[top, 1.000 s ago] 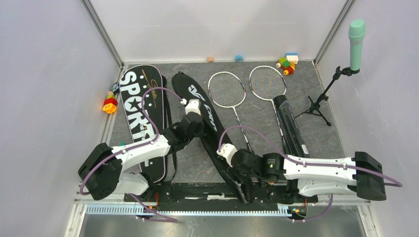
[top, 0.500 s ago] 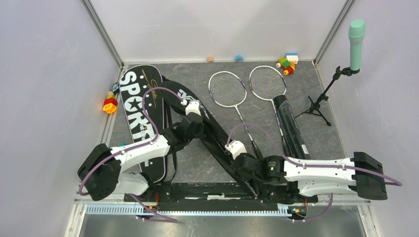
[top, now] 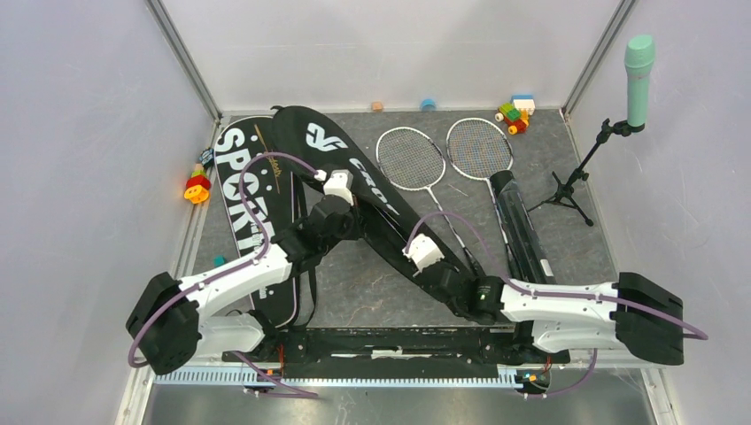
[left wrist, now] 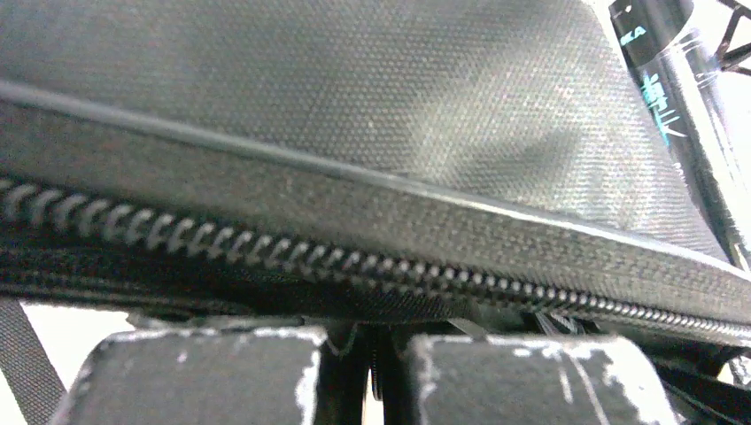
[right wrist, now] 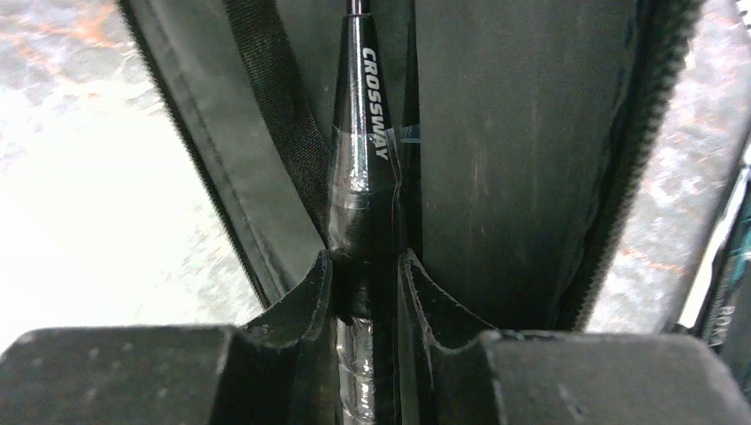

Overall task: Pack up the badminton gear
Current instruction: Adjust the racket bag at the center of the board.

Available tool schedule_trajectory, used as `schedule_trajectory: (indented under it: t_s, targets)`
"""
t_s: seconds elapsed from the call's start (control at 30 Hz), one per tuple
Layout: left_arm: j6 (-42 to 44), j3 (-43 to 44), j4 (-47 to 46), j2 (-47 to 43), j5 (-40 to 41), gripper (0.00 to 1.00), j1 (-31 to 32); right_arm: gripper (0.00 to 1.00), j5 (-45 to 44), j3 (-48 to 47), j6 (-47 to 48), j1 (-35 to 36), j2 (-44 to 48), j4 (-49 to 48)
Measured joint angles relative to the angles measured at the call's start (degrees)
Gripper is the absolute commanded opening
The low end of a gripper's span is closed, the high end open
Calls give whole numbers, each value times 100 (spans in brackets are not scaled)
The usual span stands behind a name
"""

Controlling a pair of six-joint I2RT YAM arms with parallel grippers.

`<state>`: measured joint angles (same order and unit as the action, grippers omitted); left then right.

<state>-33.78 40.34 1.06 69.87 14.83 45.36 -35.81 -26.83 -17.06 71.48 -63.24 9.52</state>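
Observation:
The black CROSSWAY racket bag [top: 329, 144] is lifted on its edge and leans over the SPORT bag [top: 237, 190]. My left gripper [top: 345, 221] is shut on its zip edge [left wrist: 266, 252], and cloth fills the left wrist view. My right gripper [top: 460, 282] is shut on the handle [right wrist: 367, 177] of a racket inside the bag, a black plastic-wrapped grip lettered CROSSWAY lying over the bag's open lining [right wrist: 505, 159]. Two more rackets lie beside it, one next to the long black tube [top: 518, 221]. No shuttlecocks show.
A mint-green microphone [top: 638, 71] on a black stand [top: 567, 190] is at the right wall. Toy blocks [top: 515, 113] sit at the back right and another toy [top: 197, 188] at the left edge. Two small pieces [top: 427, 104] lie by the back wall.
The left arm has raised the CROSSWAY bag and swung its wide end back and left, over the SPORT bag. The right gripper moved away from the near edge and closed on the racket handle.

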Motion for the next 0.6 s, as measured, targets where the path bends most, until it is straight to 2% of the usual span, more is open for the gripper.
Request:
schedule_trajectory:
  t_s: [0.03,0.07,0.13,0.2,0.37,0.6]
  targets:
    - [2,0,0,-55,0,2,-4,2,-26,42,179,-125,-90,-210]
    - [0,0,2,-111,20,2,-4,12,-72,81,369,-229,-149,-422]
    - [2,2,37,-201,72,2,-24,40,-90,142,592,-328,-181,-697]
    - [4,28,155,-243,153,2,-22,53,-107,188,673,-352,-184,-828]
    - [11,136,728,-232,103,2,138,70,-197,192,638,-533,162,-960]
    - [9,256,1189,-98,-4,2,157,87,785,-227,1130,-560,1244,-732]
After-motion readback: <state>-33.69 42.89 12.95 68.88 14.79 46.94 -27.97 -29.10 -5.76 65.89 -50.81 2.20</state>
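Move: The right hand has the racket handle between its fingers, inside the open racket bag. From that hand, the nearer loose racket's head lies about 22 cm ahead, 3 cm left and 5 cm below, and the black tube some 8 cm ahead, 20 cm right and 3 cm below. The left hand pinches the bag's zip rim; from it the racket handle lies roughly 10 cm back, 12 cm right and 8 cm below. Right hand slides the racket handle 2 cm forward, opens, rises about 9 cm; left still pinches the rim. ##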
